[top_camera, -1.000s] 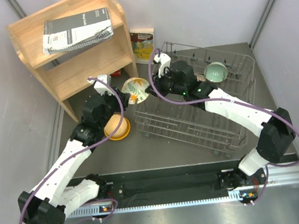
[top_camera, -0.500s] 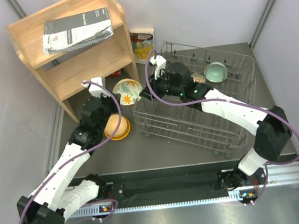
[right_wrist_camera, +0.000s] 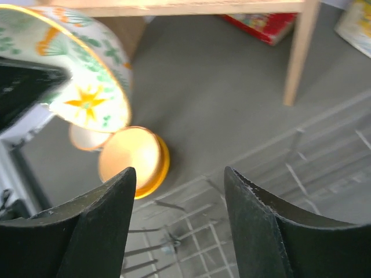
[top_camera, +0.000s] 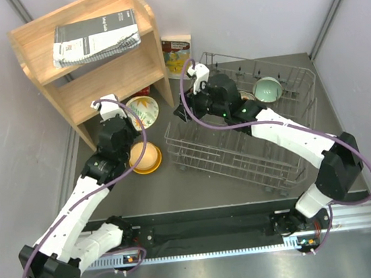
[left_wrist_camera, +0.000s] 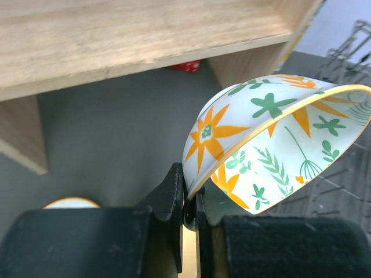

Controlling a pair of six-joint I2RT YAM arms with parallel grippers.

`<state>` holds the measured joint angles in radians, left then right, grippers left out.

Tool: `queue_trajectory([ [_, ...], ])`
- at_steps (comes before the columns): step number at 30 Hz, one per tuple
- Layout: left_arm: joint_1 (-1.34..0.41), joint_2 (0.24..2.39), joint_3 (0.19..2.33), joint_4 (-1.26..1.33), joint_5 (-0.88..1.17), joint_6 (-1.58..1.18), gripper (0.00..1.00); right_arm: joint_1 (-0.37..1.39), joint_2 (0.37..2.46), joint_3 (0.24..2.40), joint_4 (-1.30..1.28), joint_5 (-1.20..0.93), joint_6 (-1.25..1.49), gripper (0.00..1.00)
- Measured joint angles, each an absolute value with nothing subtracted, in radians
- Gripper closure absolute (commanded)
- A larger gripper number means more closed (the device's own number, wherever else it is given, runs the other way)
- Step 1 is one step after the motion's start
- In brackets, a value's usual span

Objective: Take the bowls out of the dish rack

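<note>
My left gripper (left_wrist_camera: 190,200) is shut on the rim of the scalloped cream floral bowl (left_wrist_camera: 272,150), which hangs tilted in the air in front of the wooden shelf (top_camera: 98,62). From above, that floral bowl (top_camera: 139,110) is left of the dish rack (top_camera: 240,150). My right gripper (top_camera: 181,113) stands open with nothing in it over the rack's left end, apart from the floral bowl (right_wrist_camera: 87,75). An orange-yellow bowl (top_camera: 146,158) sits on the table left of the rack. A pale teal-green bowl (top_camera: 268,89) stands in the rack's far right part.
The shelf carries a spiral-bound booklet (top_camera: 95,35). A book (top_camera: 176,53) leans on the back wall and a red item (top_camera: 144,90) lies under the shelf. The rack's wires (right_wrist_camera: 261,191) run under my right gripper (right_wrist_camera: 179,179). Walls close in on both sides.
My left gripper shut on the floral bowl and carried it left, away from the rack. My right gripper let go of it and opened wide.
</note>
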<state>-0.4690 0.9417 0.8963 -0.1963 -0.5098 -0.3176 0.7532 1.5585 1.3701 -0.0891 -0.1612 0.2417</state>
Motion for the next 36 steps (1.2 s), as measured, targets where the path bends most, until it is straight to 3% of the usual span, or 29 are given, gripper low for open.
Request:
queue_trajectory([
  [9,-0.418,1.024,0.916,-0.321,-0.523,-0.402,1.00,0.705,1.485,1.356,-0.170,-0.014,0.185,0.38],
  [22,-0.209,1.091,1.015,-0.633,-0.515,-0.580,1.00,0.524,1.317,1.186,-0.194,0.042,0.176,0.39],
  [30,-0.002,0.994,0.844,-0.686,-0.422,-0.655,1.00,0.505,1.295,1.143,-0.212,0.043,0.179,0.39],
  [36,0.060,0.960,0.729,-0.714,-0.351,-0.736,1.00,0.499,1.292,1.140,-0.210,0.042,0.179,0.39],
])
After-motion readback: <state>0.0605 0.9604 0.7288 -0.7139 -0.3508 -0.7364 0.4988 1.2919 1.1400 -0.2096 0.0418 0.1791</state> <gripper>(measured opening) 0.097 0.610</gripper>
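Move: The left hand holds the flowered bowl by its rim; the white bowl it goes to stands on the table about 13 cm to the left, 6 cm back and some 25 cm below. The yellow-and-peach bowl stack is about 15 cm to the right of the white bowl and 1 cm farther out; the rack's near-left corner is some 12 cm to the hand's right and 1 cm ahead. From the empty right hand, the patterned bowl in the rack lies about 27 cm right, 10 cm ahead and 22 cm below, the green bowl 8 cm beyond it to the right and 2 cm farther out. Keeping its pinch on the flowered bowl's rim, the left hand first sinks, then swings left and finally draws back and down faster, some 17 cm down, 13 cm left and 9 cm back in all, tipping its fingers steeply down and turning counter-clockwise to bring the bowl over the white one, still descending. The right hand, fingers staying open, leaves for the rack's bowls, about 16 cm right and slightly forward, turning some 25 degrees clockwise and all but stopping short of the patterned bowl. ##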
